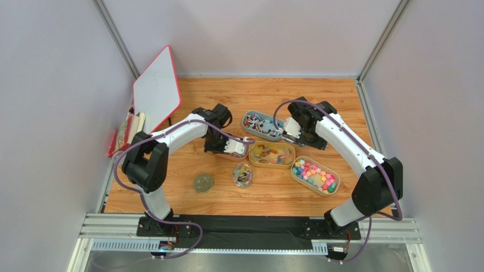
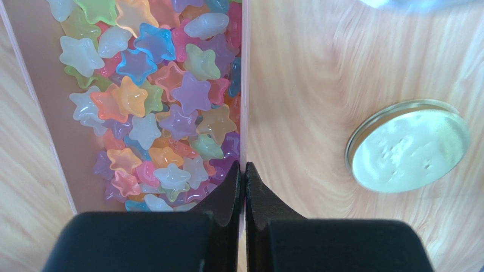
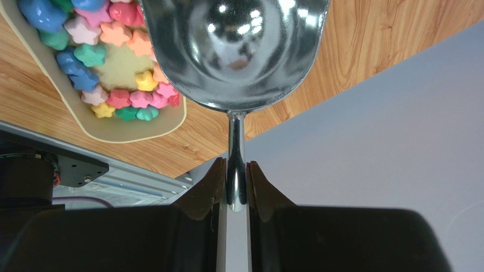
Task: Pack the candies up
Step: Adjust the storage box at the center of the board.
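Translucent star candies [image 2: 170, 102] fill a thin-walled tray [image 2: 45, 113]. My left gripper [image 2: 244, 170] is shut on that tray's right wall, as the left wrist view shows. From above this tray is mostly hidden under the left gripper [image 1: 236, 146]. My right gripper [image 3: 236, 181] is shut on the handle of a metal scoop [image 3: 233, 51], whose bowl looks empty. The scoop hangs behind bright chunky candies [image 3: 108, 56] in a tan tray [image 3: 130, 133]. Golden-amber candies [image 1: 272, 154] and small lollipop-like candies [image 1: 262, 126] lie in two other oval trays.
A small clear jar [image 1: 242, 174] holding some candies stands in front of the trays, its round lid [image 1: 203, 183] lying to its left. A white board [image 1: 157, 90] leans at the back left beside stacked books [image 1: 126, 131]. Grey walls enclose the table.
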You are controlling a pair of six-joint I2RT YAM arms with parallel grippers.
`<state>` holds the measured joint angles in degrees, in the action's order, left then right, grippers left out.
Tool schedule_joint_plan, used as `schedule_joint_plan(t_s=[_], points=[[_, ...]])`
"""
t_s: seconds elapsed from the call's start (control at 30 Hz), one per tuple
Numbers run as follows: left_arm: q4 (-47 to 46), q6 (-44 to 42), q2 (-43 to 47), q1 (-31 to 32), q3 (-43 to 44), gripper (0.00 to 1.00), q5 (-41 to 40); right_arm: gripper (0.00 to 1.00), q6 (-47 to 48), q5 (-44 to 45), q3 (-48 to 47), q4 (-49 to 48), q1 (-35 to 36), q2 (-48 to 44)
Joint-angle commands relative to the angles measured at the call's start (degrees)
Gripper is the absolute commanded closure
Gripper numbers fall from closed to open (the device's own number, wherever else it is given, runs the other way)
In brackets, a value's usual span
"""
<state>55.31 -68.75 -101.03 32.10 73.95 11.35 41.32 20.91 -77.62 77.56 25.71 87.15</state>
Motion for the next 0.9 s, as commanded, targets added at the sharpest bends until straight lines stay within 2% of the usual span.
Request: schedule_joint_plan(t_s=[0.0,0.23,0.43,0.53,0.73,0.87], points=[[-0.2,3.88,-1.71,3.32,5.41,1.0,5.69,1.0,-0.98,0.89,-1.13,10.51,-1.45,-3.22],[-0.99,13.97,-7.68,8.85,10.94,1.0,10.17,1.0,-0.1,-0.43,0.98,10.68,-2.95,-6.38],[-7.05,17.77,-10.23,12.81,11.21,1.0,10.44,1.0,3.5,-1.22,4.67,10.86,-3.56,-10.6],[-7.67,20.4,-13.04,13.78,14.71,1.0,10.62,1.0,3.94,-1.66,6.08,10.86,-3.83,-11.3],[-12.23,25.15,-13.67,14.22,15.0,0.78,10.62,1.0,3.68,-2.54,5.99,10.51,-5.23,-10.6],[-13.04,25.16,-10.77,14.22,13.85,0.73,13.08,1.0,3.5,-3.24,5.73,10.42,-6.29,-10.6]])
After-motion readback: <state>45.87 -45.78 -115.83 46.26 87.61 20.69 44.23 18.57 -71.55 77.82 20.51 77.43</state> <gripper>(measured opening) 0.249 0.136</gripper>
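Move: Pinched at the left end of its near wall, the pink storage box has its middle some 6 cm right of the left hand and 5 cm ahead. Its right end meets the yellow box, centred about 26 cm right and 3 cm ahead of that hand. The blue box lies 15 cm ahead and 21 cm right; the glass jar 9 cm back and 12 cm right. From the right hand, the yellow box is roughly 21 cm left, 4 cm ahead and 14 cm lower. Sliding the pink storage box right along the table, the left hand pushes its end against the yellow box for about 15 cm, drifting slightly back and down as the fingertips tilt rightward. Near the end its fingers open partway, still astride the near wall. The right hand keeps the scoop and backs off about 4 cm, rightward and towards its base. ##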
